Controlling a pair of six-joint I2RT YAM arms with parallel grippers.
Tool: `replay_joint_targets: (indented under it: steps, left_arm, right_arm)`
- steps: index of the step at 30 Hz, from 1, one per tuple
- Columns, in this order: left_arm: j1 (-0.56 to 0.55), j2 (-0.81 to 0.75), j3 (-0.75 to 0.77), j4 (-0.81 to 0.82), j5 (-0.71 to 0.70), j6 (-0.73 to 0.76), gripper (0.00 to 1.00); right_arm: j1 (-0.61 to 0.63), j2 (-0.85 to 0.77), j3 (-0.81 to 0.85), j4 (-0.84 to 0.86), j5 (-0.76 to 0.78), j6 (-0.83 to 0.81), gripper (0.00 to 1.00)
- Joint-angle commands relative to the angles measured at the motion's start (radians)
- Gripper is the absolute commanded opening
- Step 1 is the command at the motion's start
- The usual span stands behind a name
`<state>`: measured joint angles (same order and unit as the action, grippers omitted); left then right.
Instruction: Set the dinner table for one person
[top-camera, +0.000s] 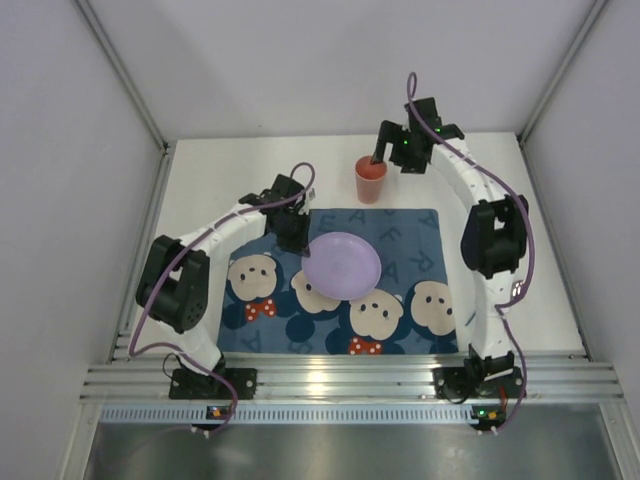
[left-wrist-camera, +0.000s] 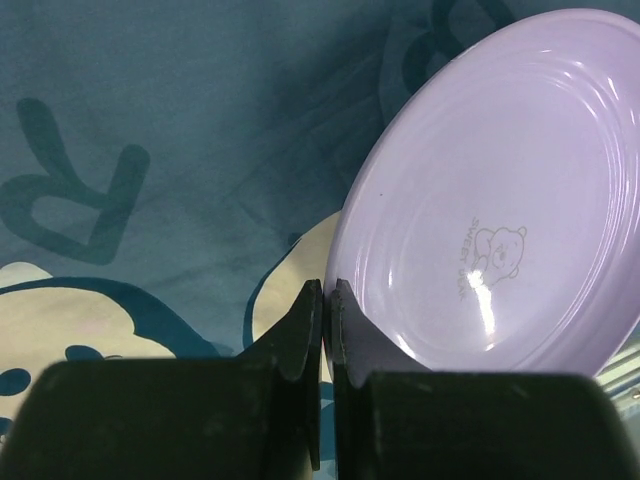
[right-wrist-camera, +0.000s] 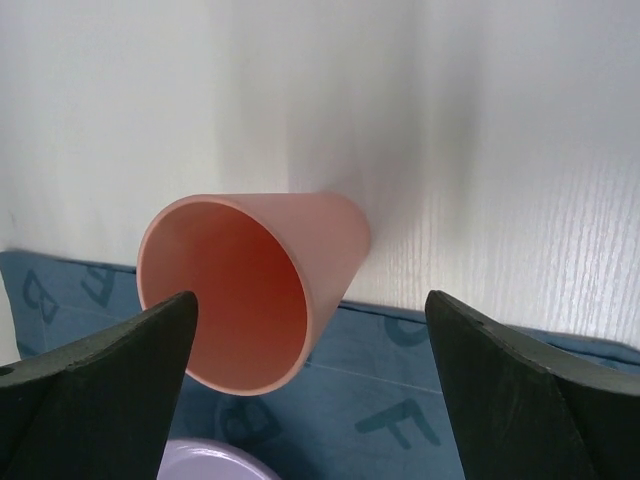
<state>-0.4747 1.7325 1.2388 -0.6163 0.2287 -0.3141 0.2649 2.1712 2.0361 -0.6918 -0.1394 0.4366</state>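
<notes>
A lavender plate (top-camera: 342, 264) (left-wrist-camera: 500, 200) lies over the middle of the blue bear mat (top-camera: 420, 235) on the white dinner table (top-camera: 210, 180). My left gripper (top-camera: 300, 243) (left-wrist-camera: 328, 290) is shut on the plate's left rim, one finger inside the rim and one outside. In the left wrist view the plate looks tilted up from the mat. A salmon cup (top-camera: 371, 180) (right-wrist-camera: 250, 290) stands upright on the table just beyond the mat's far edge. My right gripper (top-camera: 380, 158) (right-wrist-camera: 310, 300) hangs open over it. Its left finger overlaps the cup's mouth and its right finger stands well outside the cup.
The mat (left-wrist-camera: 150, 120) (right-wrist-camera: 450, 400) carries bear faces and letters and covers the near middle of the table. White walls enclose the table on the left, back and right. An aluminium rail (top-camera: 340, 380) with both arm bases runs along the near edge.
</notes>
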Motion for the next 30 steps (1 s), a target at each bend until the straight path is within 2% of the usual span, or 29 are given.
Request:
replay_joint_targets:
  steps: [1,3,4,8,9,13,14,16,17,18,19,25,28,30]
  left_arm:
    - [-0.031,0.013,0.028,0.013,-0.054,0.000,0.00]
    - [-0.044,0.025,0.025,0.010,-0.069,0.001,0.00]
    - [-0.045,0.027,0.024,0.004,-0.072,0.004,0.04]
    - [-0.053,0.027,0.001,-0.002,-0.092,0.012,0.35]
    - [-0.053,0.024,-0.002,-0.003,-0.095,0.012,0.46]
    - [-0.053,0.009,-0.004,-0.013,-0.129,0.003,0.58]
    - [-0.053,0.004,-0.001,-0.016,-0.134,0.001,0.61]
    - [-0.051,-0.005,0.008,-0.016,-0.141,-0.009,0.62]
    - [-0.051,-0.007,0.017,-0.017,-0.140,-0.011,0.62]
    - [-0.051,-0.005,0.022,-0.020,-0.138,-0.017,0.62]
    - [-0.051,-0.004,0.034,-0.020,-0.140,-0.020,0.62]
    - [-0.051,-0.007,0.085,-0.033,-0.158,-0.020,0.63]
    - [-0.048,-0.007,0.138,-0.045,-0.173,-0.014,0.63]
    - [-0.041,0.001,0.162,-0.052,-0.173,-0.014,0.64]
  right_arm:
    - [0.028,0.022,0.009,0.003,0.020,-0.018,0.96]
    - [0.031,0.036,0.012,0.003,0.020,-0.019,0.91]
    - [0.034,0.041,0.013,0.002,0.021,-0.021,0.89]
    - [0.036,0.058,0.022,-0.003,0.026,-0.022,0.78]
    - [0.037,0.064,0.029,-0.006,0.029,-0.021,0.75]
    - [0.039,0.073,0.045,-0.009,0.044,-0.019,0.61]
    - [0.040,0.072,0.050,-0.011,0.047,-0.021,0.50]
    - [0.045,0.072,0.065,-0.015,0.046,-0.019,0.37]
    - [0.046,0.073,0.072,-0.017,0.043,-0.019,0.20]
    - [0.045,0.068,0.088,-0.024,0.038,-0.018,0.13]
    - [0.045,0.068,0.101,-0.028,0.034,-0.016,0.00]
    - [0.045,-0.016,0.179,-0.092,0.072,-0.038,0.00]
    - [0.043,-0.100,0.142,-0.165,0.121,-0.067,0.00]
    - [0.043,-0.181,0.032,-0.186,0.135,-0.079,0.00]
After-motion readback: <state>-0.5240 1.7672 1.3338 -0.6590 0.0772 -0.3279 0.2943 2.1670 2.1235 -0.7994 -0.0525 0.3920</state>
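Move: The right hand, open, has the cup about 5 cm to its left, level with it in reach and some 8 cm lower; the plate's middle lies roughly 20 cm back and 14 cm left, 11 cm below. The left hand still grips the plate's left rim, with the plate's middle about 10 cm to its right and 3 cm back, just above the mat, whose middle is some 7 cm back, 9 cm right and 4 cm below this hand. Right fingers pinch the cup's right-hand rim, one inside and one outside: the hand sinks about 4 cm while narrowing, shuts, then lifts the cup roughly 6 cm. Meanwhile the left hand lowers the plate's rim about 2 cm onto the mat, opens to let go, and starts up and slightly forward off it. ##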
